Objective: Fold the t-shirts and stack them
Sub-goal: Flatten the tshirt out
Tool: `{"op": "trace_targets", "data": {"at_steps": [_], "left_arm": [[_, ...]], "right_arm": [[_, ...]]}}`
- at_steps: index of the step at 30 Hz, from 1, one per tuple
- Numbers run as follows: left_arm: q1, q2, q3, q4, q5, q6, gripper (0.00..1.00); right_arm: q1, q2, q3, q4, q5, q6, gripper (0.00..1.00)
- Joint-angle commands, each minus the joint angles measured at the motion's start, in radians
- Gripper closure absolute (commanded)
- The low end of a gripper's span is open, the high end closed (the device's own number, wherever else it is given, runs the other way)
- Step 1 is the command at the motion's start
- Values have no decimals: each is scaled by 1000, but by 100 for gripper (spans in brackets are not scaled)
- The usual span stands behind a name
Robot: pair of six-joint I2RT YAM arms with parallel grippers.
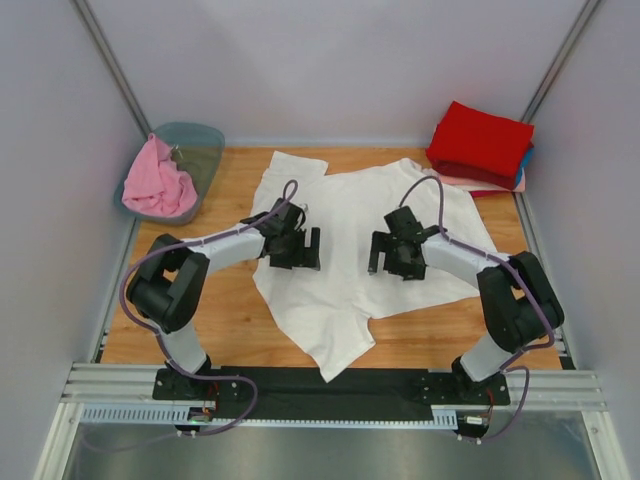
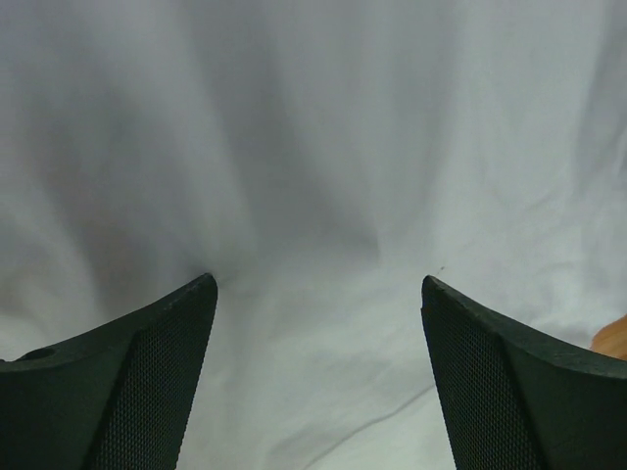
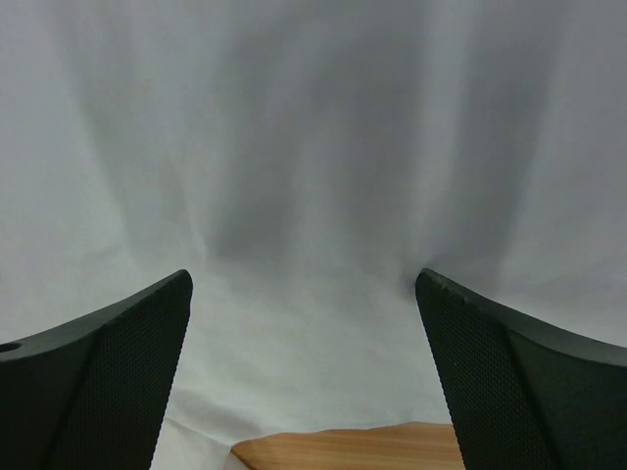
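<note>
A large white t-shirt lies spread and rumpled across the middle of the wooden table. Both grippers rest low on it, jaws wide. My left gripper sits on its left part, open, with only white cloth between the fingers. My right gripper sits on its right part, open, over cloth near a hem where bare wood shows. A pink t-shirt is bunched in the tub. Folded red, blue and pale peach t-shirts are stacked at the back right.
A translucent grey-green tub stands at the back left corner. Grey walls close in the table on three sides. The black arm base rail runs along the near edge.
</note>
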Motion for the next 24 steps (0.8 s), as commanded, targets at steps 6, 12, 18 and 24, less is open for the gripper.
{"op": "trace_targets", "data": {"at_steps": [6, 12, 18, 24], "left_arm": [[113, 39, -53, -7, 23, 41, 10], [208, -20, -81, -82, -84, 62, 10], [220, -104, -113, -133, -211, 45, 10], [220, -292, -200, -183, -276, -7, 9]], "right_arm": [[190, 105, -61, 132, 3, 122, 0], [358, 154, -37, 181, -115, 219, 0], [415, 128, 15, 158, -156, 245, 0], [442, 69, 46, 62, -72, 189, 0]]}}
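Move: The t-shirt lies spread just under both hands: its middle is about 20 cm right of the left hand and 4 cm ahead, and some 6 cm ahead and 6 cm left of the right hand. Its near sleeve reaches back, roughly 23 cm behind and 12 cm right of the left hand. The basket stands about 23 cm ahead and 33 cm left of the left hand; the folded stack is around 30 cm ahead and 23 cm right of the right hand. Leftward, both hands sweep low over the table with fingers staying wide open, their tips dragging the t-shirt along. The left hand bows slightly forward and comes back, ending about 13 cm left; the right goes some 16 cm left while drawing back towards the near edge of the cloth. Both wrists turn counter-clockwise and their left sides rise. ##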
